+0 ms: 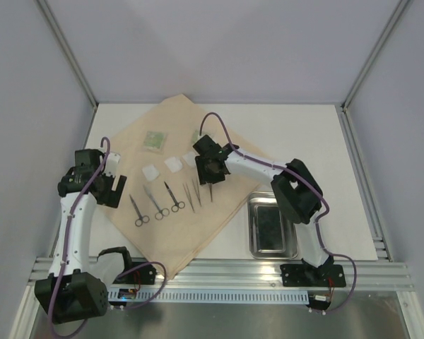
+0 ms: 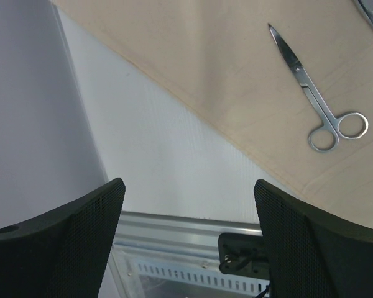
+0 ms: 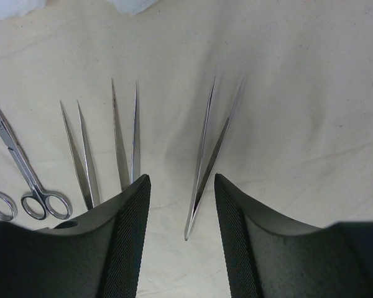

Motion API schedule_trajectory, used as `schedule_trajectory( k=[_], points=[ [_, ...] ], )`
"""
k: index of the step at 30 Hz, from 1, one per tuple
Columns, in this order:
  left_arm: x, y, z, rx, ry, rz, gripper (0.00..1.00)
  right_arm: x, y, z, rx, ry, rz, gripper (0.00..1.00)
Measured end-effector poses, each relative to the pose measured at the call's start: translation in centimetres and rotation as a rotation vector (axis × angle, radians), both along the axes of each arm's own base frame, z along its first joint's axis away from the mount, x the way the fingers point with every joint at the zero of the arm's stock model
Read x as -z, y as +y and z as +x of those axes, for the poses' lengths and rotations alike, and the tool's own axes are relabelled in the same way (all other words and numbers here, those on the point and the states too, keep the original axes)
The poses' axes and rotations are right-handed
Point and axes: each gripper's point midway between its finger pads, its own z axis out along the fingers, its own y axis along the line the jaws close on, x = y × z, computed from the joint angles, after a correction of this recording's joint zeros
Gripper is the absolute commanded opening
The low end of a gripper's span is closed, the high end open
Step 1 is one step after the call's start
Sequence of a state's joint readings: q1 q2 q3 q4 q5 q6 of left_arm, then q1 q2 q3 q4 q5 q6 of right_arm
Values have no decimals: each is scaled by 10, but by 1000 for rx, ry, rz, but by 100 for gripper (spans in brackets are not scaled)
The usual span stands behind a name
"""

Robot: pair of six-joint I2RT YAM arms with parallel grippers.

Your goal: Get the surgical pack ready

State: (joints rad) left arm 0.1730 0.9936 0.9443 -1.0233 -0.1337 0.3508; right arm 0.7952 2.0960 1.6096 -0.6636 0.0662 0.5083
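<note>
The tan cloth [image 1: 198, 212] of the surgical pack lies spread on the table. On it are two green packets [image 1: 154, 140], three white pads [image 1: 174, 164], three scissors [image 1: 156, 202] and three tweezers [image 1: 197, 192]. The steel tray [image 1: 272, 224] sits off the cloth at the right. My right gripper [image 1: 210, 174] hangs low over the rightmost tweezers [image 3: 214, 139], jaws open [image 3: 181, 181], with the tweezers' joined end lying between the fingers, untouched. My left gripper [image 1: 113, 191] is open [image 2: 188, 184] over bare table beside the cloth's left edge, near one pair of scissors [image 2: 314, 87].
An aluminium rail [image 1: 219, 272] runs along the near edge, with a black mount [image 2: 242, 251] below the left gripper. White walls and corner posts [image 1: 71, 53] close in the table. The tray's inside is dark and holds nothing I can make out.
</note>
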Motion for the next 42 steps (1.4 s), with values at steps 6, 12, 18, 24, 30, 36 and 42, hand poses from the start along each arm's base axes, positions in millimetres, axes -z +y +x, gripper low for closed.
schedule_trajectory(
  k=[6,12,18,24,30,36,42],
  points=[
    [0,2,11,0,-25,3,94,8,-7,-4,12,15,-28,46],
    [-1,2,14,1,-38,5,94,18,-11,-11,16,40,-31,35],
    [-2,2,14,1,-44,7,94,20,-8,-10,16,37,-20,16],
    [-5,3,12,5,-54,15,94,20,-8,-9,22,36,-18,1],
    [-5,1,12,13,-53,7,94,16,-13,-9,25,26,-36,1],
    [-2,-10,11,43,-34,-50,94,-41,-26,-12,41,-49,-1,0],
    [-11,-21,20,83,-42,-111,94,-110,-78,-46,98,-151,13,1]
  ],
)
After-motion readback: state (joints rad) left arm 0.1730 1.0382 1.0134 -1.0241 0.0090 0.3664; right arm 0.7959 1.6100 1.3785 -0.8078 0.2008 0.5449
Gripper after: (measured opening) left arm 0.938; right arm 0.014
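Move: The rightmost tweezers lie between the right hand's open fingers, about 2 cm below and 1 cm to the right. The middle tweezers are some 4 cm left and 1 cm back, the leftmost pair 6 cm left and 4 cm back. The tray sits roughly 19 cm right and 14 cm back. From the left hand, the rightmost tweezers are about 27 cm right, 12 cm ahead and 13 cm below. Right hand sinks 2 cm, pinches the rightmost tweezers, lifts about 13 cm, then swings right and back traywards. ##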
